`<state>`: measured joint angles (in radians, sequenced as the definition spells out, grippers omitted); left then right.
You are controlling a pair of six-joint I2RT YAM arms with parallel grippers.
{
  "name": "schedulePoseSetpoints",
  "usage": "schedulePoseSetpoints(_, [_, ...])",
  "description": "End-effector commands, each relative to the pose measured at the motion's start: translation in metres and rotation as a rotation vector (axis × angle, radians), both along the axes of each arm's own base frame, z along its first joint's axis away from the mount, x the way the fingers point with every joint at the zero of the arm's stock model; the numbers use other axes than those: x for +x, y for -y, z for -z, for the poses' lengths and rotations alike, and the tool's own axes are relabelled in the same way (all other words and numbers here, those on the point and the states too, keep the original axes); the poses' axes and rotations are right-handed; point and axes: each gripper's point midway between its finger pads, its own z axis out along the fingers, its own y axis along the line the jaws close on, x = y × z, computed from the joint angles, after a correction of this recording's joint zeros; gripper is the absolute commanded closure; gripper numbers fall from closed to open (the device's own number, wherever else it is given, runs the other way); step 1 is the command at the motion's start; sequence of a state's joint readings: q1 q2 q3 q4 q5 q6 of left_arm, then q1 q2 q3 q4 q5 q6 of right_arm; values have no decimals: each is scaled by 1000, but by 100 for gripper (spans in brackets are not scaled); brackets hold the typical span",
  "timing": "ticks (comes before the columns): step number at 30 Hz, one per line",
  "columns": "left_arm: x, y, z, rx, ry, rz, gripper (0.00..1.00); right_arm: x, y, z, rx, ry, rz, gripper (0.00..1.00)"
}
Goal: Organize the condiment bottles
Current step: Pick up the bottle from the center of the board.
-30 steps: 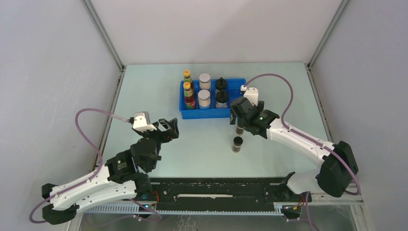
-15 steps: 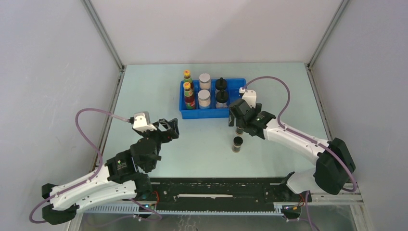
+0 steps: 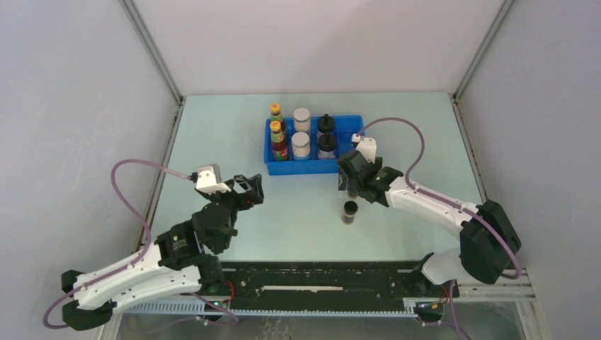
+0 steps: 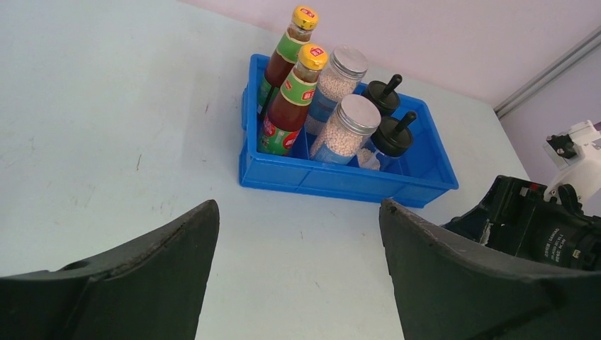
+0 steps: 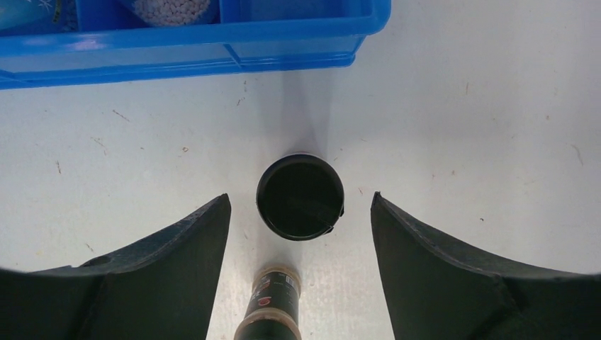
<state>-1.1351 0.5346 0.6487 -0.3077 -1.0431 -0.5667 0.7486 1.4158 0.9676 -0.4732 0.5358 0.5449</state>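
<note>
Two red-labelled bottles [image 3: 278, 139], two silver-lidded jars [image 3: 300, 144] and two black-lidded jars [image 3: 327, 142] stand in the blue tray [image 3: 305, 168]. They also show in the left wrist view: red bottles [image 4: 290, 99], silver-lidded jars [image 4: 347, 127], black-lidded jars [image 4: 393, 134]. Two dark vials stand on the table in front of the tray's right end. My right gripper [image 3: 351, 183] is open above the farther vial [image 5: 300, 196], whose black cap shows between the fingers. The nearer vial [image 3: 349, 211] shows at the bottom of the right wrist view [image 5: 273, 304]. My left gripper [image 3: 249, 188] is open and empty [image 4: 299, 205].
The tray's front wall [image 5: 212, 42] lies just beyond the farther vial. The tray's right-hand compartments [image 3: 349, 134] hold nothing. My right arm's wrist [image 4: 538, 227] shows at the right of the left wrist view. Grey walls enclose the table on three sides.
My right gripper has lowered slightly toward the farther vial, starting to close. The left arm and all bottles have not moved.
</note>
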Motion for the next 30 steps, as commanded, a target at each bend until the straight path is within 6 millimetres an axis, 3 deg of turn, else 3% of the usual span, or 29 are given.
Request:
schedulePoseSetpoints(1, [1, 1, 5, 3, 2, -6, 13, 6, -3, 0, 41, 19, 22, 22])
schedulePoseSetpoints(9, [1, 1, 6, 1, 1, -8, 13, 8, -2, 7, 49, 8, 20, 35])
schedulePoseSetpoints(21, [1, 1, 8, 3, -2, -6, 13, 14, 1, 12, 42, 2, 18, 44])
schedulePoseSetpoints(30, [0, 1, 9, 0, -1, -5, 13, 15, 2, 16, 30, -5, 16, 67])
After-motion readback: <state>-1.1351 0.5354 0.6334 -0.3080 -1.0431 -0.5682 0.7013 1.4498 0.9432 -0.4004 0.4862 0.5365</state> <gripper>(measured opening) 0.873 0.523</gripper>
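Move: Just past the right fingertips, the black-capped bottle stands upright between the open fingers, its middle about 2 cm ahead and 4 cm below, with no sideways offset. A second black-capped bottle is some 8 cm back and 2 cm left; the black-lidded jar in the tray is about 15 cm ahead and 8 cm left. From the left hand, the bottle lies roughly 10 cm ahead, 28 cm right and 19 cm below. Easing down about 1.5 cm, then forward about 1 cm, the right hand settles around the capped top of the bottle while its fingers close steadily from wide to about half open. The pads come onto both sides of the black cap and pinch it, the gripper's effort rising at the end; the wrist hardly turns. ##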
